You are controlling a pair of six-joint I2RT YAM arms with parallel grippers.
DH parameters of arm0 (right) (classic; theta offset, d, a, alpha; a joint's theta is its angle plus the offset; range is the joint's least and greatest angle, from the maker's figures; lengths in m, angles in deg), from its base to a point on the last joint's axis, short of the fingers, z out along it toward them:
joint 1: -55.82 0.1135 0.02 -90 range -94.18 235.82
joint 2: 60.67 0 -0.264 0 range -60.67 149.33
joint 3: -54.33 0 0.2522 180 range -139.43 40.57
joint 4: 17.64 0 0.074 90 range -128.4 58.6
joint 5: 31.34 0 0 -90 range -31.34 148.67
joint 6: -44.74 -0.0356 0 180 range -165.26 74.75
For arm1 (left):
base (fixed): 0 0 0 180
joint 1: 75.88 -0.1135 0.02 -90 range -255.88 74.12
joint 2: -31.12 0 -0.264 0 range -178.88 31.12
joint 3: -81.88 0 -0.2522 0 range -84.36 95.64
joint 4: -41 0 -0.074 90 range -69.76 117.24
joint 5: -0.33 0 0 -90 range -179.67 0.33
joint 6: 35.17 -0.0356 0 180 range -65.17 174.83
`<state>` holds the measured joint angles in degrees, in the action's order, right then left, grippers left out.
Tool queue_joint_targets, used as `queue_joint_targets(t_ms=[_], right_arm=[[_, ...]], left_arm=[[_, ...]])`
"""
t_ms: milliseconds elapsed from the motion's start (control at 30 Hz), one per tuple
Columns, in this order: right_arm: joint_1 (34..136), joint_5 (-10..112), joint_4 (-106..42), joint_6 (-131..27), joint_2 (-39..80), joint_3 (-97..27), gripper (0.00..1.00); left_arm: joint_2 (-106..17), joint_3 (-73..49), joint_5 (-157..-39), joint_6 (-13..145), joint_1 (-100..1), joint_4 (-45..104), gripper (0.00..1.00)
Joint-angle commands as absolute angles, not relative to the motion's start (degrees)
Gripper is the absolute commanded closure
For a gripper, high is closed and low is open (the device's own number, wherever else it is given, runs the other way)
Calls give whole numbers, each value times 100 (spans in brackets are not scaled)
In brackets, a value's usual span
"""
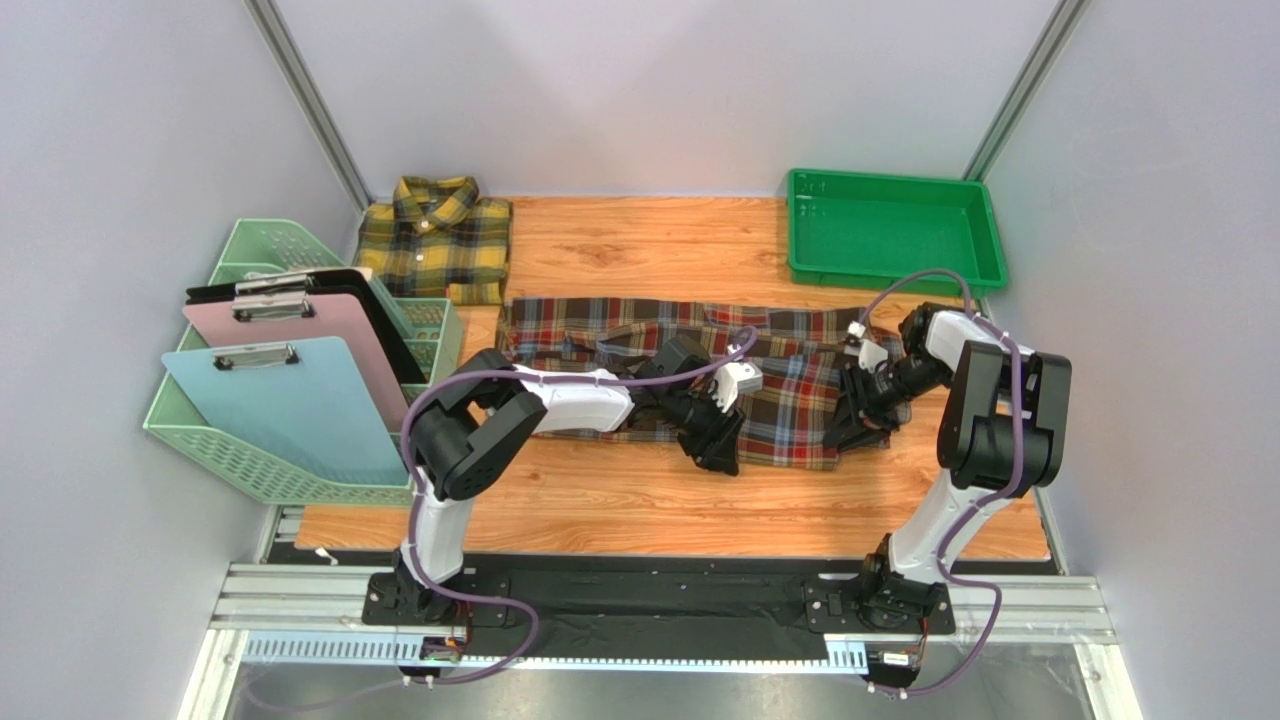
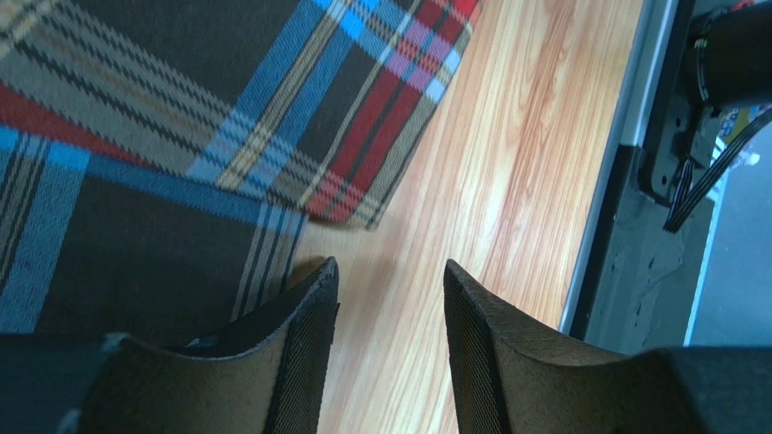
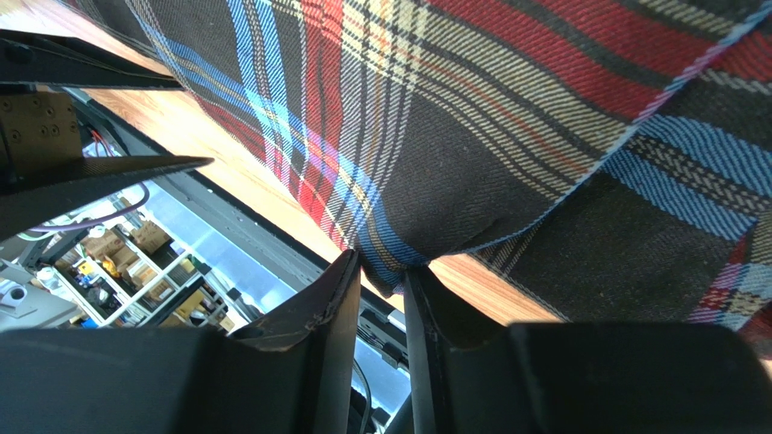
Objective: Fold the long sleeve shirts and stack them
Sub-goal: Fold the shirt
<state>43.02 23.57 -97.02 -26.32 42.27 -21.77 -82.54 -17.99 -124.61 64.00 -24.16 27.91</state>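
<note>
The red, brown and navy plaid long sleeve shirt (image 1: 789, 375) lies spread across the middle of the wooden table (image 1: 601, 503). A yellow and dark check shirt (image 1: 436, 237) sits folded at the back left. My left gripper (image 1: 718, 447) hovers at the red shirt's front hem. In the left wrist view this gripper (image 2: 390, 271) is open over bare wood, with the shirt (image 2: 136, 136) just beside its left finger. My right gripper (image 1: 854, 428) is at the shirt's right front corner. In the right wrist view it (image 3: 385, 264) is shut on a pinched fold of the shirt's edge (image 3: 498, 117).
A green tray (image 1: 894, 225) stands at the back right. A mint basket (image 1: 226, 435) on the left holds pink, blue and black clipboards (image 1: 293, 383). The table's front edge and the black base rail (image 1: 646, 593) lie close in front of both grippers.
</note>
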Motion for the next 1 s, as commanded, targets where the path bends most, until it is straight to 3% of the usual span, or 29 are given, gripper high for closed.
queue_joint_targets(t_ms=[0, 200, 400, 633, 967], right_arm=[[4263, 2219, -9661, -2618, 4146, -2183, 73], [4246, 2219, -9714, -2618, 4208, -2209, 76], [4246, 2184, -9732, -2645, 4234, -2279, 82], [4237, 1956, -9986, -2645, 4208, -2508, 98], [4228, 1876, -10961, -2311, 3883, -3193, 100]], left_arm=[[-8383, -1457, -12307, 6678, -2306, 3251, 47], [-8638, -1291, -12473, 6792, -2289, 3444, 46], [-8753, -1159, -12552, 6801, -2253, 3410, 53], [-8587, -868, -13176, 6696, -2245, 2750, 100], [-7901, -482, -13836, 6477, -2245, 1671, 100]])
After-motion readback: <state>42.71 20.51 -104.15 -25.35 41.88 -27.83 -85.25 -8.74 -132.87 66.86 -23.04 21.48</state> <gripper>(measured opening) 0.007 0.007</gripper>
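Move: The sleeve's left corner, the near-left corner of the folded-back flap, lies about 3 cm to the right of my open left hand and 1 cm ahead, at fingertip height. The shirt body's near edge runs some 3 cm ahead of that hand, and the table's near edge is about 12 cm back. The sleeve's right corner already sits between my half-closed right fingertips, perhaps 1 cm below the hand point; the shirt's right edge is roughly 10 cm right of that hand and 3 cm ahead. I slide my open left hand about 3 cm to the right, low over the table, onto the sleeve's left corner and pinch it shut, while my right hand stays put and closes the rest of the way on the sleeve's right corner. Then both hands rise about 3 cm with the cloth, the left drawing back a couple of centimetres, the right easing slightly forward. ##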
